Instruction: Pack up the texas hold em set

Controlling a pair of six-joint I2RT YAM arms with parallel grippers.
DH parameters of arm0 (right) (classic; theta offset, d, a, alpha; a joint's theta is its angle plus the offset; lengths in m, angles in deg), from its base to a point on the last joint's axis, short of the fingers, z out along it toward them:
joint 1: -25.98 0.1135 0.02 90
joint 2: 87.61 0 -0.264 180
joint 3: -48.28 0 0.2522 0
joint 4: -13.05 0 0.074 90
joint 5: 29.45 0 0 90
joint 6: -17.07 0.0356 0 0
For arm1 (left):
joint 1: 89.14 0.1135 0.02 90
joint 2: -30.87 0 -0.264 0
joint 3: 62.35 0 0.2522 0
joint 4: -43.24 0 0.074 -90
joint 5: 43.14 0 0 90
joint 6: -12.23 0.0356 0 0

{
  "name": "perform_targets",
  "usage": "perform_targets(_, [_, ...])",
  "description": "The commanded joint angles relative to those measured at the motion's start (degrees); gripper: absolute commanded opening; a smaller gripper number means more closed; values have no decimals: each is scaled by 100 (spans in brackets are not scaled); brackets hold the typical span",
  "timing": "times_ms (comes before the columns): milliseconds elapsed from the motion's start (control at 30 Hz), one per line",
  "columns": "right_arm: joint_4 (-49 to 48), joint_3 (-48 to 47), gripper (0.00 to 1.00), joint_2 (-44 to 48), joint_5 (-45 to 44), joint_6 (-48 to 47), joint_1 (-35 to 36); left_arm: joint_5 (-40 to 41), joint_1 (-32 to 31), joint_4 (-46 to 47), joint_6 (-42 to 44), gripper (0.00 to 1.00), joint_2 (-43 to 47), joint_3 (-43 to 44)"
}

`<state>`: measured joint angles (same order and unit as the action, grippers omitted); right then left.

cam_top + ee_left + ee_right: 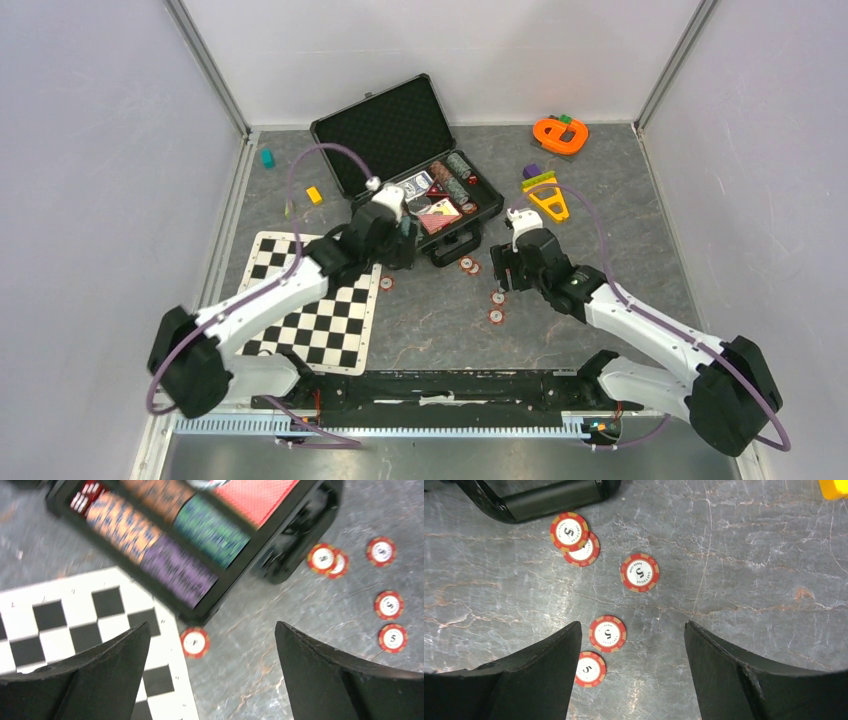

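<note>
The black briefcase (385, 125) lies open at the back centre, its tray (210, 611) holding coloured chip stacks (165, 540), card decks (440, 215) and red dice (85, 495). Several red-white poker chips lie loose on the grey table in front of it: an overlapping pair (569, 531), a single chip (639, 572), two more (607, 633) near my right gripper's left finger, and one (195, 642) at the mat's edge. My left gripper (211, 627) hangs open and empty above that chip, by the case's front corner. My right gripper (632, 626) is open and empty over the table.
A black-white checkered mat (310, 310) lies at front left. An orange toy (560, 135) and a yellow one (548, 200) sit at back right. A small yellow block (314, 194) and a teal block (267, 158) lie at back left. Walls enclose three sides.
</note>
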<state>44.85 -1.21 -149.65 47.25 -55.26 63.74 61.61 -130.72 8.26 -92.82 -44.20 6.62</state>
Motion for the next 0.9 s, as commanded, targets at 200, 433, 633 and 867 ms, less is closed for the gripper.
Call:
perform_targets(200, [-419, 204, 81, 437, 121, 1, -14, 38, 23, 396, -1486, 90, 1453, -1879])
perform_targets(433, [-422, 346, 81, 659, 96, 75, -14, -705, 19, 499, -1512, 69, 598, -1766])
perform_targets(633, [-391, 443, 81, 766, 82, 102, -14, -490, 19, 669, -1327, 64, 107, -1593])
perform_targets(867, [-367, 435, 81, 798, 98, 98, -12, -130, 19, 961, -1248, 64, -374, -1446])
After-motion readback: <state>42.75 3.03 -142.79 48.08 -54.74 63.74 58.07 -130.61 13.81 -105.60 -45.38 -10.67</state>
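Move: The lone chip by the poker case's near corner lies about 15 cm below the left hand, roughly 2 cm back and 4 cm to its left. The case's near corner is some 3 cm beyond that chip and 1 cm to its right; the chessboard's right edge runs about 3 cm left of the chip, level with it. From the right hand this chip lies about 30 cm left, 4 cm ahead and 9 cm down. Down towards the lone chip at the case's near corner comes the left hand, still clear of it: first it swings back and left, then sinks about 11 cm in all, ending some 5 cm farther back after easing slightly forward again. The fingers tip about 15 degrees more steeply downward and narrow from wide open to about two thirds. ##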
